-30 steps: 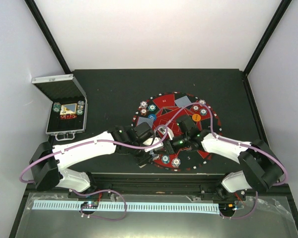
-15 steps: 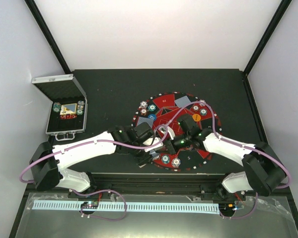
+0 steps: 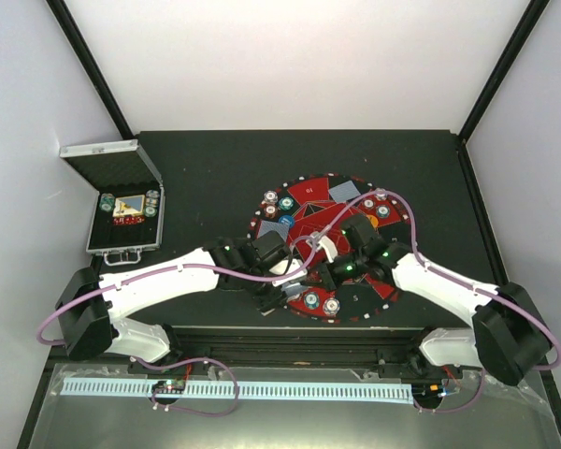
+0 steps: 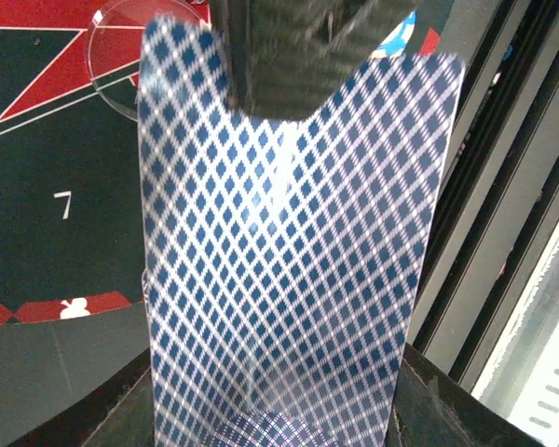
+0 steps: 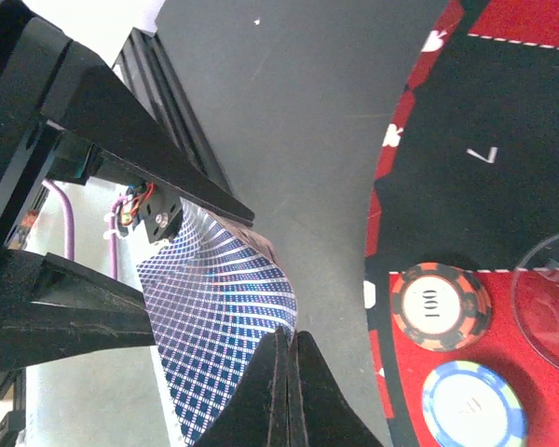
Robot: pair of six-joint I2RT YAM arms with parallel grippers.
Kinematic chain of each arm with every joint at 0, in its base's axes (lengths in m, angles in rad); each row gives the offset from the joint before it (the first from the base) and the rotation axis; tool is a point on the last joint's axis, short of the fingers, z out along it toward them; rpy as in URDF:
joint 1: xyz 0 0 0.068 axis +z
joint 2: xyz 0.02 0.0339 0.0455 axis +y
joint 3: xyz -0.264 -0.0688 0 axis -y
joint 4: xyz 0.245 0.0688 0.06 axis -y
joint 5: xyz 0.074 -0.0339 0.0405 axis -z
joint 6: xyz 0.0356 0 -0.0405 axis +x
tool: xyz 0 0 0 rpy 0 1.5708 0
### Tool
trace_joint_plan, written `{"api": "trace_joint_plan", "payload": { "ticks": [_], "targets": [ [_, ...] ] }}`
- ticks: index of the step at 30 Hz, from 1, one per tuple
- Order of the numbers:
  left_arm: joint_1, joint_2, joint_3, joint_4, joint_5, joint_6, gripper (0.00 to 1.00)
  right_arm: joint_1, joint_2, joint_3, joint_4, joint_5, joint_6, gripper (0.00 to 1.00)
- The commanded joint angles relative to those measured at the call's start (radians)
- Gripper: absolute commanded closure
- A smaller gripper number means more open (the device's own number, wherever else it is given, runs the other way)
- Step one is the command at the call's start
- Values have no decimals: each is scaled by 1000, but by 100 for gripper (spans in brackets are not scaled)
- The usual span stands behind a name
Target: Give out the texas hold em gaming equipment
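Playing cards (image 4: 289,279) with a blue diamond-patterned back stand between the dark jaws of my left gripper (image 4: 279,410), which is shut on them. They fill most of the left wrist view. My right gripper (image 5: 289,358) is shut, and its tips pinch the edge of the front card (image 5: 214,317), which bows outward. In the top view both grippers, left (image 3: 279,281) and right (image 3: 320,271), meet over the near left part of the mat (image 3: 309,192). A red chip (image 5: 441,305) and a blue chip (image 5: 473,402) lie on the mat beside my right fingers.
More chip stacks (image 3: 273,201) sit round the mat's rim. A clear round disc (image 5: 550,289) lies on the red field. The open silver case (image 3: 122,223) stands at the far left. Black rails (image 3: 290,337) run along the table's near edge.
My right arm has moved slightly right, away from the left gripper, and its jaws have closed on the card's edge. The left arm has stayed in place.
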Motion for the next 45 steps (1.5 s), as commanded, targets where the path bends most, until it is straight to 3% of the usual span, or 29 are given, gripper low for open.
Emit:
{"api": "trace_joint_plan", "payload": {
  "ticks": [1, 7, 14, 20, 27, 45],
  "targets": [
    [-6, 4, 32, -5, -33, 7, 48, -27, -41, 19, -91, 103, 7, 99],
    [15, 5, 29, -5, -71, 6, 48, -97, -112, 10, -142, 195, 72, 99],
    [52, -5, 32, -8, -94, 4, 48, -337, -264, -102, -147, 402, 274, 99],
    [62, -20, 32, -11, -96, 2, 48, -343, -435, -230, -66, 585, 569, 99],
    [64, -19, 24, 1, -88, 2, 48, -341, -633, -385, -124, 825, 841, 99],
    [64, -16, 18, 8, -91, 5, 48, -286, -582, -493, -185, 816, 1045, 99]
  ]
}}
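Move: My right fingers already pinch the top card of the deck that my left hand holds; the deck sits about 4 cm to their left and a little lower. The card's spot, the black segment next to the red "4", is some 18 cm to my right hand's right, 5 cm ahead and 11 cm below. The 100 chip lies about 3 cm ahead and 4 cm left, 12 cm down. From my left hand that spot is roughly 23 cm right, 6 cm ahead. Keeping the pinch on the card's edge, my right hand draws it off the deck and sweeps about 21 cm right, swinging first forward and then easing back. As I go, I turn the hand some 85 degrees clockwise and tip the fingers steeper, then sink about 10 cm to the black segment. My left hand keeps the deck and shifts 3 cm forward and slightly left. ##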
